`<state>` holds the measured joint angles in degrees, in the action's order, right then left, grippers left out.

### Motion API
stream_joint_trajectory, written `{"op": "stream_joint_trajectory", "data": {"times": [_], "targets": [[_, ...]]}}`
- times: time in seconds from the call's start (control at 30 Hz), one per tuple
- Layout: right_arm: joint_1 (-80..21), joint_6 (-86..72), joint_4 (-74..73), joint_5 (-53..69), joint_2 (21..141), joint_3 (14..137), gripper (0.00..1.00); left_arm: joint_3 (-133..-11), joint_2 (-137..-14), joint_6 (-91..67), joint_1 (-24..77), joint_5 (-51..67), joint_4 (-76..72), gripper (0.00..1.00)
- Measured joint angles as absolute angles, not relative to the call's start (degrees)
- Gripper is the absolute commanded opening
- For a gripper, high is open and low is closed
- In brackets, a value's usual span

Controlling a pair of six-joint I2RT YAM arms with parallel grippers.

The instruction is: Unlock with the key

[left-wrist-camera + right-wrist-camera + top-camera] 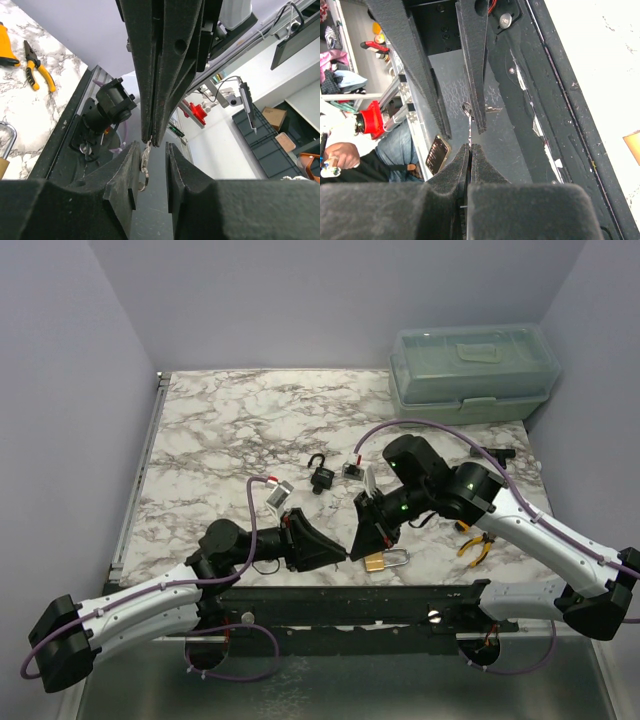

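A brass padlock (377, 562) with a silver shackle lies on the marble table (220, 430) near its front edge. Just left of the padlock my two grippers meet tip to tip. My right gripper (470, 147) is shut on a thin metal key (469, 125), whose ring end pokes out past its tips. In the left wrist view the key (145, 161) hangs between the fingers of my left gripper (150, 172). Those jaws stand apart, and the key rests close against one finger (129, 170). Only the padlock's edge (3, 167) shows at the far left of that view.
A black padlock (321, 477) lies mid-table. Yellow-handled pliers (472, 544) lie to the right of the right gripper. A green toolbox (470, 370) stands at the back right. A black rail (400, 602) runs along the front edge.
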<state>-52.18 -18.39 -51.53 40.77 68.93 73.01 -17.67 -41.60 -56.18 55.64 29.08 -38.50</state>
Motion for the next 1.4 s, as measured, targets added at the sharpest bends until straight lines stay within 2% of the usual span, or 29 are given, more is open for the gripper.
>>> {"op": "stream_joint_trajectory", "data": {"times": [0.53, 0.77, 0.97, 1.07, 1.2, 1.27, 1.4], "targets": [[-52.21, -18.44, -51.51, 40.77, 68.77, 73.03, 0.0, -17.08, -42.26, -57.19, 55.64, 29.04, -38.52, 0.17], [-52.42, -18.57, -50.83, 40.75, 68.69, 73.03, 0.0, -16.23, -40.91, -58.02, 55.64, 28.03, -38.92, 0.01], [-52.51, -18.61, -50.35, 40.69, 68.69, 73.03, 0.02, -15.55, -40.51, -59.16, 55.64, 27.44, -39.77, 0.0], [-52.51, -18.92, -50.19, 40.38, 68.69, 73.03, 0.24, -15.49, -40.38, -59.46, 55.64, 27.29, -39.83, 0.0], [-52.51, -19.92, -50.13, 38.59, 68.31, 73.01, 0.62, -15.14, -39.77, -59.57, 55.64, 26.17, -38.87, 0.0], [-52.51, -20.62, -49.8, 37.08, 67.64, 72.93, 0.69, -15.05, -39.16, -59.55, 55.64, 25.17, -37.65, 0.0], [-52.51, -22.5, -48.69, 33.89, 65.17, 72.12, 0.74, -14.83, -37.52, -59.46, 55.64, 22.83, -35.42, 0.0]]}}
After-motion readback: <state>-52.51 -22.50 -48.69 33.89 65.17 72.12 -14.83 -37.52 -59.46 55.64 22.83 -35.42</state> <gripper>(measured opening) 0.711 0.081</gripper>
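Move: The key is still pinched in the right fingers, in mid-air over the table's front edge. Its middle is about 2 cm to the right of the left hand and level with it, its head already between the open left fingers. From the right hand it lies some 3 cm left, 1 cm back and 2 cm lower. From the left hand, the brass padlock is roughly 6 cm ahead, 10 cm right and 22 cm below. The black padlock is about 28 cm ahead, 4 cm left and 22 cm below. Nearly in place, the left hand settles a half centimetre down and shuts its fingers on the key's head while the right hand keeps hold of the blade. Then the right fingers open wide and let go. That hand eases about 1.5 cm forward and up, turning slightly clockwise, while the left carries the key some 1.5 cm forward, down and a little left. ##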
